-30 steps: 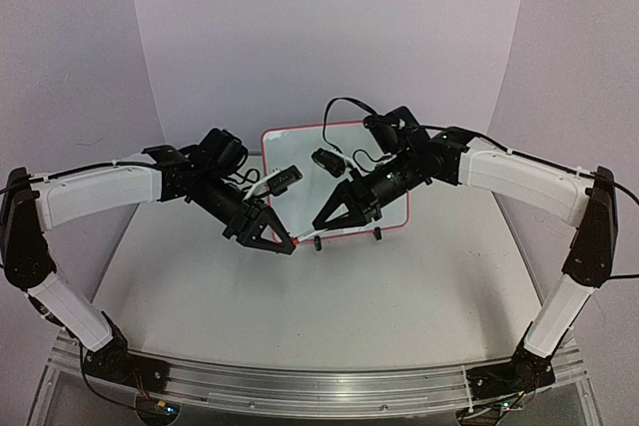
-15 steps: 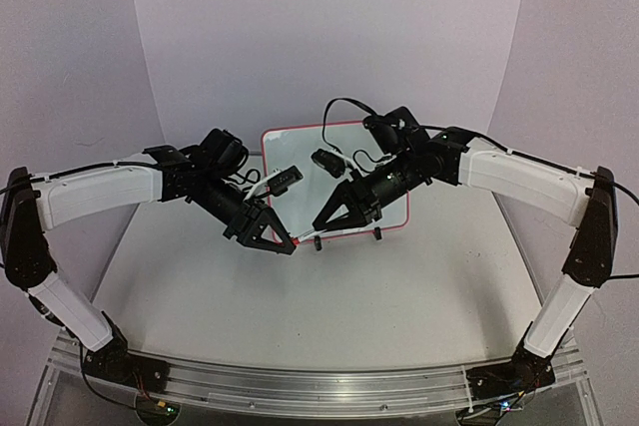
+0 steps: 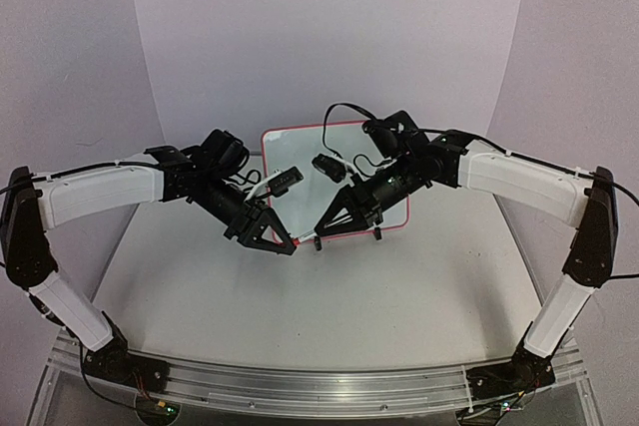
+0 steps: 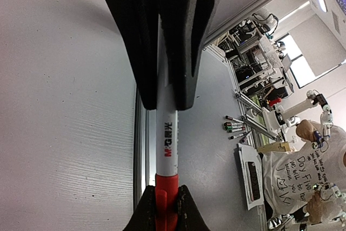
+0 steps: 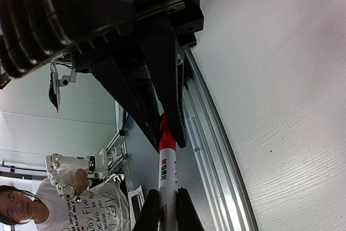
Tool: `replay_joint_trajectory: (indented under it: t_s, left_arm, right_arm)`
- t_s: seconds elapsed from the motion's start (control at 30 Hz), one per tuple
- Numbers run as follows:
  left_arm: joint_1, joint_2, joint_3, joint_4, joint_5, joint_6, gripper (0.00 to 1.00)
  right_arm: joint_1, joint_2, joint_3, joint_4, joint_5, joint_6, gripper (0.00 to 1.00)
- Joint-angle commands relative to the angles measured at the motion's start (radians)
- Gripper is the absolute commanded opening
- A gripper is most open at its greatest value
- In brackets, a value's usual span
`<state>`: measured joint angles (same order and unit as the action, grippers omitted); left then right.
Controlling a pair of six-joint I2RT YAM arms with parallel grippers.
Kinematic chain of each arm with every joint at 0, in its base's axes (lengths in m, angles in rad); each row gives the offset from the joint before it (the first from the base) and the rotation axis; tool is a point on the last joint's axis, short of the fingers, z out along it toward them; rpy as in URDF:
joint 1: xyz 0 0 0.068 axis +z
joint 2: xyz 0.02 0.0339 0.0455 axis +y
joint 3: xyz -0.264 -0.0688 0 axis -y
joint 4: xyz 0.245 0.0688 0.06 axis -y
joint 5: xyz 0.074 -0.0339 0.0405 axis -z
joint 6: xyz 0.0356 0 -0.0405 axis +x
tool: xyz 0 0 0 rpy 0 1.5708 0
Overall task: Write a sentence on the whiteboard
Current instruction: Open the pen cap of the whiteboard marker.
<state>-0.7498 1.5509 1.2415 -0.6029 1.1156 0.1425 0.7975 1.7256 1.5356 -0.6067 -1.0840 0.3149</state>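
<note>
The whiteboard, white with a thin red frame, stands upright at the back of the table. Both arms cover much of it, and no sentence shows on the part I can see. In front of it a marker hangs level between my two grippers. The left gripper is shut on its red cap. The right gripper is shut on the white barrel, its tips almost touching the left one's.
The pale table ends at an aluminium rail by the arm bases. Two black clip feet prop the board. Purple walls close in behind and at both sides. Beyond the table are several loose markers and a person.
The right gripper's fingers stand a little closer together on the marker, and its wrist has shifted slightly. The left arm and the whiteboard have not moved.
</note>
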Motion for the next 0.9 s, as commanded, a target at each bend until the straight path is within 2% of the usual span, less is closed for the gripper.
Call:
replay_joint_trajectory:
  t_s: [0.0,0.17,0.6,0.73,0.8,0.87]
  left_arm:
    - [-0.002,0.003,0.042,-0.015,0.006,0.025,0.00]
    - [-0.002,-0.008,0.026,-0.018,0.003,0.038,0.00]
    - [-0.002,-0.058,-0.026,-0.048,-0.005,0.040,0.00]
    - [-0.001,-0.058,-0.024,-0.080,-0.013,0.053,0.00]
    - [0.000,-0.065,-0.030,-0.101,-0.025,0.058,0.00]
    - [0.005,-0.084,-0.043,-0.103,-0.042,0.046,0.00]
  right_arm:
    - [0.006,-0.054,0.003,0.004,0.001,-0.021,0.00]
    - [-0.002,-0.067,0.013,0.001,-0.012,-0.046,0.00]
    - [-0.174,-0.151,-0.012,-0.053,-0.129,-0.112,0.00]
    - [-0.197,-0.167,0.009,-0.185,-0.103,-0.193,0.00]
    - [-0.200,-0.165,0.048,-0.316,-0.033,-0.273,0.00]
    - [-0.206,-0.172,0.058,-0.376,0.022,-0.304,0.00]
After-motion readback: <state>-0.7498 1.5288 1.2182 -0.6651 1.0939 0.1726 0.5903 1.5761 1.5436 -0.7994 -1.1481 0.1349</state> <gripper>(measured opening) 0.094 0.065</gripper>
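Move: The red cap of the marker is already in the left fingers. From the right hand, which already grips the white barrel, it lies about 5 cm to the left, 2 cm back and 2 cm lower. The barrel at the right fingers is thus about 5 cm right of the left hand, 2 cm ahead and 2 cm up. The whiteboard's middle stands some 30 cm ahead of the right hand, 5 cm right and 12 cm lower. Keep both grips shut and draw the right gripper with the barrel away from the left one, to the right, also up and forward, starting slowly and then quickening, some 9 cm in all. Hold the cap with the left hand, letting it be tugged barely 1 cm towards the right hand before it eases back. ##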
